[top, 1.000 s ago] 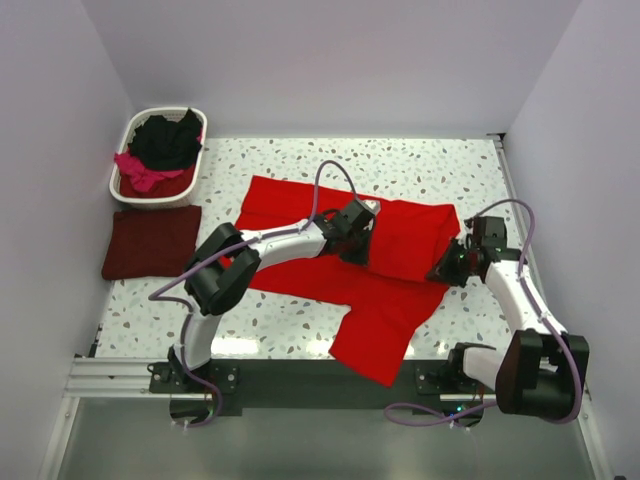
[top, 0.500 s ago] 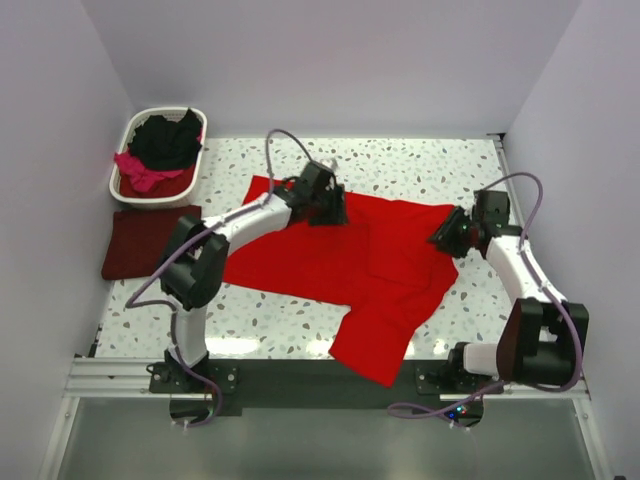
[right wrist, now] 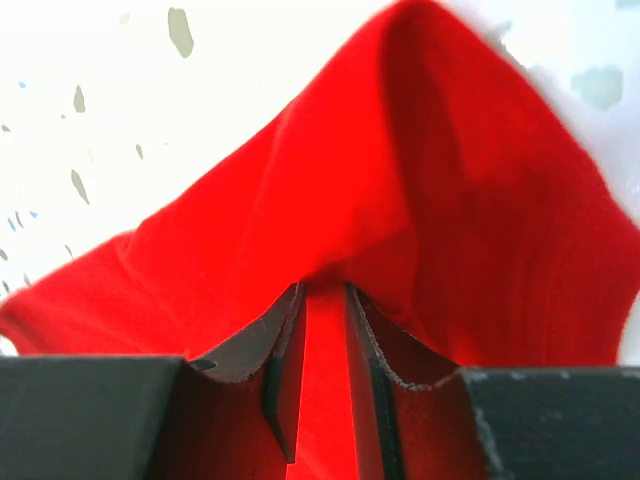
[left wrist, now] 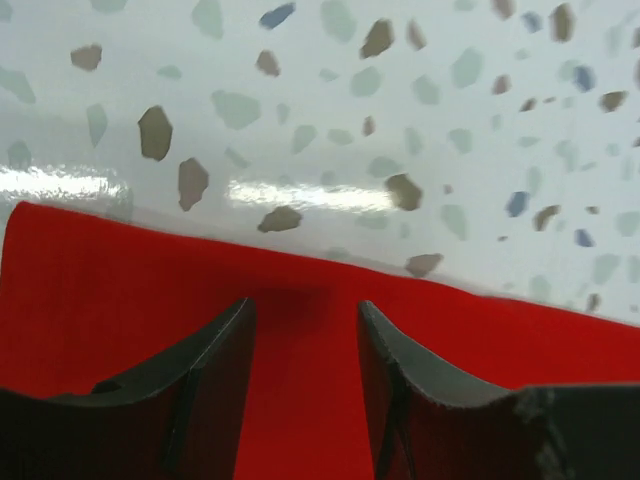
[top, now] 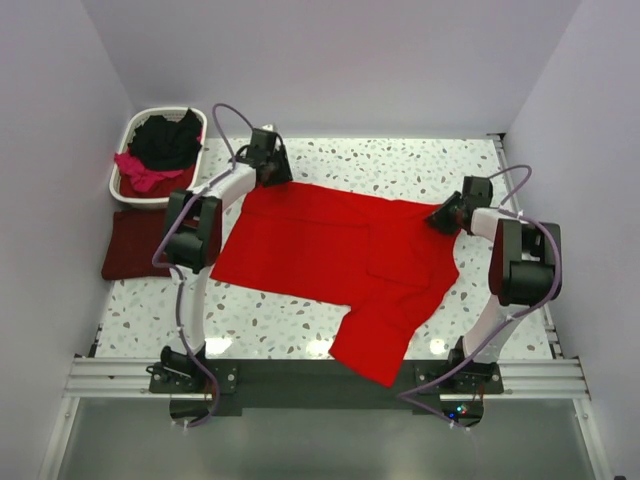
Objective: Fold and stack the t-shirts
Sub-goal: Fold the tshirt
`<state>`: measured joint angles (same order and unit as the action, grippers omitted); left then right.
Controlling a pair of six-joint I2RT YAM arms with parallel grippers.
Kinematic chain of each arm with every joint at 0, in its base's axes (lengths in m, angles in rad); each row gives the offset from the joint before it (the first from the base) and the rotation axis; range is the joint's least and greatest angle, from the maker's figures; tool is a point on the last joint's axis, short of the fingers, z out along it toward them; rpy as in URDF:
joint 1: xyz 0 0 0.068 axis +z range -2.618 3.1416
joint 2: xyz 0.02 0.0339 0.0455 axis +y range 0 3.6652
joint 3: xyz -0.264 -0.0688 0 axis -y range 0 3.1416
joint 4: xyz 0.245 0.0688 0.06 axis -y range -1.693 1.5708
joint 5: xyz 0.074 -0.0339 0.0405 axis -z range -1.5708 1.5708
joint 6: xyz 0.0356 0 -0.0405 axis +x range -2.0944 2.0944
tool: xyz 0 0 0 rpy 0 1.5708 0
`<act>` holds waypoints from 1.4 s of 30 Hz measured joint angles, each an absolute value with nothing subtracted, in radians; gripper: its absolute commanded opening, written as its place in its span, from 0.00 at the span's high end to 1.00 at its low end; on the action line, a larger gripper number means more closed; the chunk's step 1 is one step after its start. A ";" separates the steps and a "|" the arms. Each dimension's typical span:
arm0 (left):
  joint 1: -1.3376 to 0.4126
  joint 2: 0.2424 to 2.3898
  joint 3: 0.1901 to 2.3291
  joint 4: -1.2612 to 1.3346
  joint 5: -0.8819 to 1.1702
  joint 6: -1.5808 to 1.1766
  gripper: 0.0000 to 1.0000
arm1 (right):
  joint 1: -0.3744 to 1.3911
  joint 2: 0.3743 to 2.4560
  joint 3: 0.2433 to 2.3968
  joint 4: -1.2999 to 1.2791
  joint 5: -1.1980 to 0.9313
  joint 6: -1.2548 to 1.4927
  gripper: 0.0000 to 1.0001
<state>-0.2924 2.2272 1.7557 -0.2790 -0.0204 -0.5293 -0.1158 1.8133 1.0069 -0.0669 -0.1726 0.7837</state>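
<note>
A bright red t-shirt (top: pixel 330 250) lies spread flat across the middle of the table, one sleeve hanging toward the near edge. My left gripper (top: pixel 272 168) is at its far left corner. In the left wrist view that gripper (left wrist: pixel 305 305) is open, with flat red cloth (left wrist: pixel 100 290) under the gap near the shirt's edge. My right gripper (top: pixel 440 218) is at the far right corner. Its jaws (right wrist: pixel 323 288) stand slightly apart, and red cloth (right wrist: pixel 250 230) bunches at their tips and fills the gap. A folded dark maroon t-shirt (top: pixel 150 240) lies at the left.
A white laundry basket (top: pixel 128 128) stands at the far left corner, holding a black shirt (top: pixel 165 140) and a magenta-pink one (top: pixel 140 172). Walls close in the table on the left, back and right. The speckled tabletop (top: pixel 400 160) shows beyond the red shirt.
The left gripper swept from the shirt's middle to its far left corner, laying the folded-over part flat. The right gripper moved farther back along the right edge. Both jaws went from shut to apart.
</note>
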 measured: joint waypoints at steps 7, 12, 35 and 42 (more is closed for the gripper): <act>-0.236 2.320 1.794 -0.292 0.016 -0.531 0.51 | -0.156 1.897 1.089 -0.037 -0.140 0.809 0.73; -0.213 2.330 1.802 -0.286 0.045 -0.559 0.51 | -0.175 2.011 1.240 -0.045 -0.141 0.805 0.70; -0.173 2.104 1.731 -0.369 -0.022 -0.569 0.15 | -0.192 1.935 1.431 -0.318 -0.154 0.558 0.26; -0.247 1.591 1.340 -0.405 -0.139 -0.565 0.15 | -0.156 1.580 1.226 -0.430 -0.114 0.507 0.21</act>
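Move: The left hand hovers roughly 4 cm above the t-shirt, just inside its far edge, whose left corner is some 9 cm to the left and about 1 cm ahead. The basket stands about 36 cm left and 6 cm ahead of it. The right hand is down on the cloth, the t-shirt's far-right corner some 5 cm ahead and 5 cm to its right; the sleeve hanging over the near table edge lies about 43 cm back and 20 cm left. Down about 4 cm goes the left hand onto the t-shirt near its far-left corner, staying low, half open, while it edges a few centimetres left and forward. The right hand, still pressing on the cloth with nearly shut fingers, drags its corner some 13 cm forward and a little right. Then both let go, opening wide, and draw up and back, the left also leftwards. ##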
